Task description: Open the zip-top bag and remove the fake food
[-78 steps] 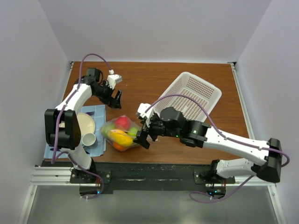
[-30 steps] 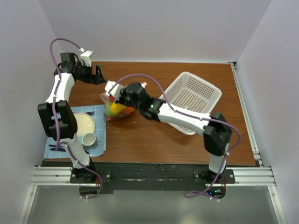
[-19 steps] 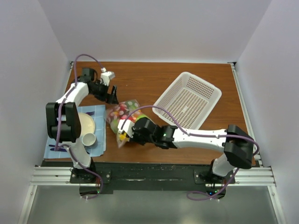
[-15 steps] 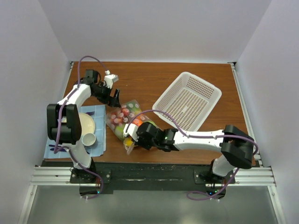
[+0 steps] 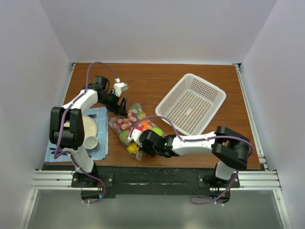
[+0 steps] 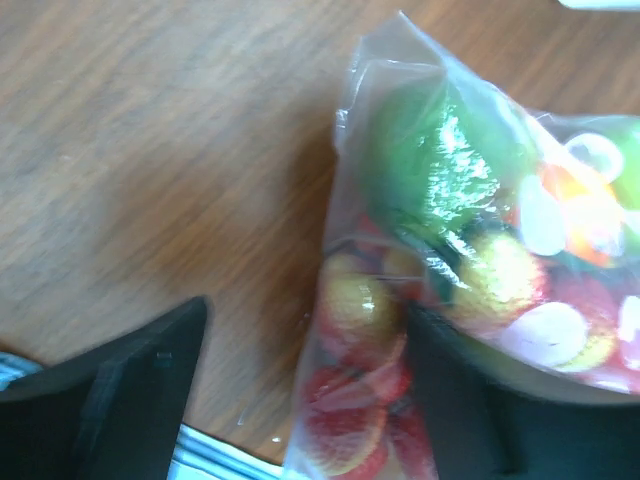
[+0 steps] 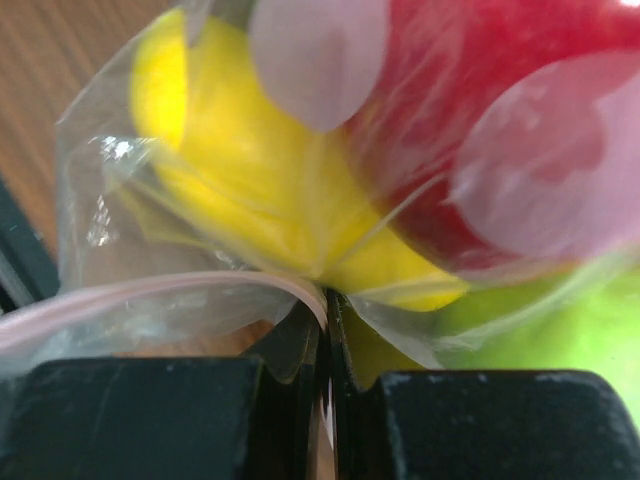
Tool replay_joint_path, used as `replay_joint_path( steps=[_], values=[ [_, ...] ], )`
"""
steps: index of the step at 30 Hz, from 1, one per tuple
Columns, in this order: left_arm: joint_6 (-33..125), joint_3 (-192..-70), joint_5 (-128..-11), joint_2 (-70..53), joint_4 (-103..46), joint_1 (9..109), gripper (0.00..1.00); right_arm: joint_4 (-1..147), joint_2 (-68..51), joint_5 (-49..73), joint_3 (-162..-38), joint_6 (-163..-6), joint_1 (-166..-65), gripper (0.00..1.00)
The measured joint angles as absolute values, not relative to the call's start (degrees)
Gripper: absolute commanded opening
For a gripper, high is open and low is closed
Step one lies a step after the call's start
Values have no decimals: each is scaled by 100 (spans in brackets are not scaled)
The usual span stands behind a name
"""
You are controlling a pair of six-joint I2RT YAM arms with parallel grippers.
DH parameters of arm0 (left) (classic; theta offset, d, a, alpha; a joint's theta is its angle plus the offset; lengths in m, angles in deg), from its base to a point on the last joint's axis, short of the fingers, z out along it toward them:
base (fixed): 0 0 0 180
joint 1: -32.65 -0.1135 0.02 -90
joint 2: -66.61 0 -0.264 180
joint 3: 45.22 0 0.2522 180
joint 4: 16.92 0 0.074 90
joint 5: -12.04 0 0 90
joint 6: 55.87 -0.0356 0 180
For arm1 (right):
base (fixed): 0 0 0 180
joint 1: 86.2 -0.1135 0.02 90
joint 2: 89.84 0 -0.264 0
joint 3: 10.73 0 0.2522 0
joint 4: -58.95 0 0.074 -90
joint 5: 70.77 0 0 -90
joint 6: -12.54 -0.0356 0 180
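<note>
The clear zip-top bag point(image 5: 131, 125) lies on the wooden table, stuffed with fake food. At its near end, my right gripper point(image 5: 137, 144) is shut on the bag's zip strip point(image 7: 200, 285); a yellow piece point(image 7: 250, 190), a red apple point(image 7: 480, 120) and something green point(image 7: 570, 340) press against the plastic just beyond the jaws. My left gripper point(image 5: 122, 106) is at the bag's far end, open. Its fingers point(image 6: 110, 395) straddle the corner holding red grapes point(image 6: 355, 425), with a green apple point(image 6: 440, 150) further in. The right-hand finger looks to touch the plastic.
A white mesh basket point(image 5: 193, 102) stands at the back right. At the left, a beige plate point(image 5: 86, 126) and a white cup point(image 5: 90, 142) rest on a blue mat point(image 5: 99, 114). The table's near edge is just below the bag.
The right gripper has come down and closed on the bag's near end. The left gripper has come right and down over the bag's far end, its jaws narrowing slightly.
</note>
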State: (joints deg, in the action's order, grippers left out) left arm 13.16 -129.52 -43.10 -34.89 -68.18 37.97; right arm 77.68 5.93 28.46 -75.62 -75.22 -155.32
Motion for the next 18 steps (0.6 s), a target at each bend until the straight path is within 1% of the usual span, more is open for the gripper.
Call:
replay_joint_path(
  steps=[1, 2, 3, 4, 5, 7, 8, 10, 12, 13, 15, 18],
  values=[
    [1287, -12952, -4260, -3489, -6857, 3797, 31, 7738, 643, 2895, -7571, -7531, -15532, 9],
    [1246, -12956, -4212, -3489, -6907, 3797, 13, 7707, 702, 2949, -7591, -7533, -15532, 15],
    [1237, -12972, -4162, -3491, -6969, 3797, 0, 7670, 763, 3037, -7628, -7533, -15534, 19],
    [1215, -12996, -4105, -3493, -7021, 3797, 0, 7619, 822, 3104, -7669, -7537, -15534, 24],
    [1202, -13074, -4127, -3498, -7087, 3795, 0, 7606, 886, 3190, -7733, -7541, -15534, 33],
    [1185, -13300, -4188, -3548, -7185, 3758, 0, 7602, 971, 3308, -7835, -7546, -15534, 42],
    [1187, -13483, -4258, -3587, -7235, 3716, 0, 7600, 995, 3367, -7881, -7544, -15534, 50],
    [1191, -13791, -4396, -3635, -7281, 3631, 0, 7589, 980, 3496, -7916, -7544, -15530, 58],
    [1189, -14049, -4551, -3646, -7285, 3537, 0, 7591, 899, 3607, -7918, -7548, -15530, 60],
    [1189, -14152, -4630, -3646, -7283, 3496, 0, 7606, 836, 3660, -7918, -7550, -15530, 64],
    [1187, -14285, -4787, -3646, -7270, 3421, 0, 7622, 615, 3769, -7910, -7561, -15530, 65],
    [1182, -14298, -5030, -3646, -7233, 3356, 0, 7613, 49, 3861, -7809, -7614, -15530, 63]
  ],
)
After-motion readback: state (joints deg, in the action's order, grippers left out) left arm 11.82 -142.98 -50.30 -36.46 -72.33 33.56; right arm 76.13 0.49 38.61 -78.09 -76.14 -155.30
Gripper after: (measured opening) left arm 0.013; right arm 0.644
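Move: The bag's far-left edge runs practically between the left hand's open fingers, about 1 cm to their right and 1 cm lower. A dark green fruit is some 6 cm to the right and 2 cm ahead of that hand; the plate lies 16 cm left and 7 cm back. The bag's zip edge is in the right fingers; from that hand the yellow fruit sits 4 cm left and 2 cm ahead, the green apple 7 cm right and 9 cm ahead. The bag's far-left edge is pinched as the left fingers shut, then pulled forward and left, with the left hand travelling about 6 cm forward, 5 cm left and 5 cm up. Meanwhile the bag's zip edge comes free of the right fingers, which open about two-thirds wide while that hand eases 3 cm forward, then lifts some 6 cm, tilting slightly. ##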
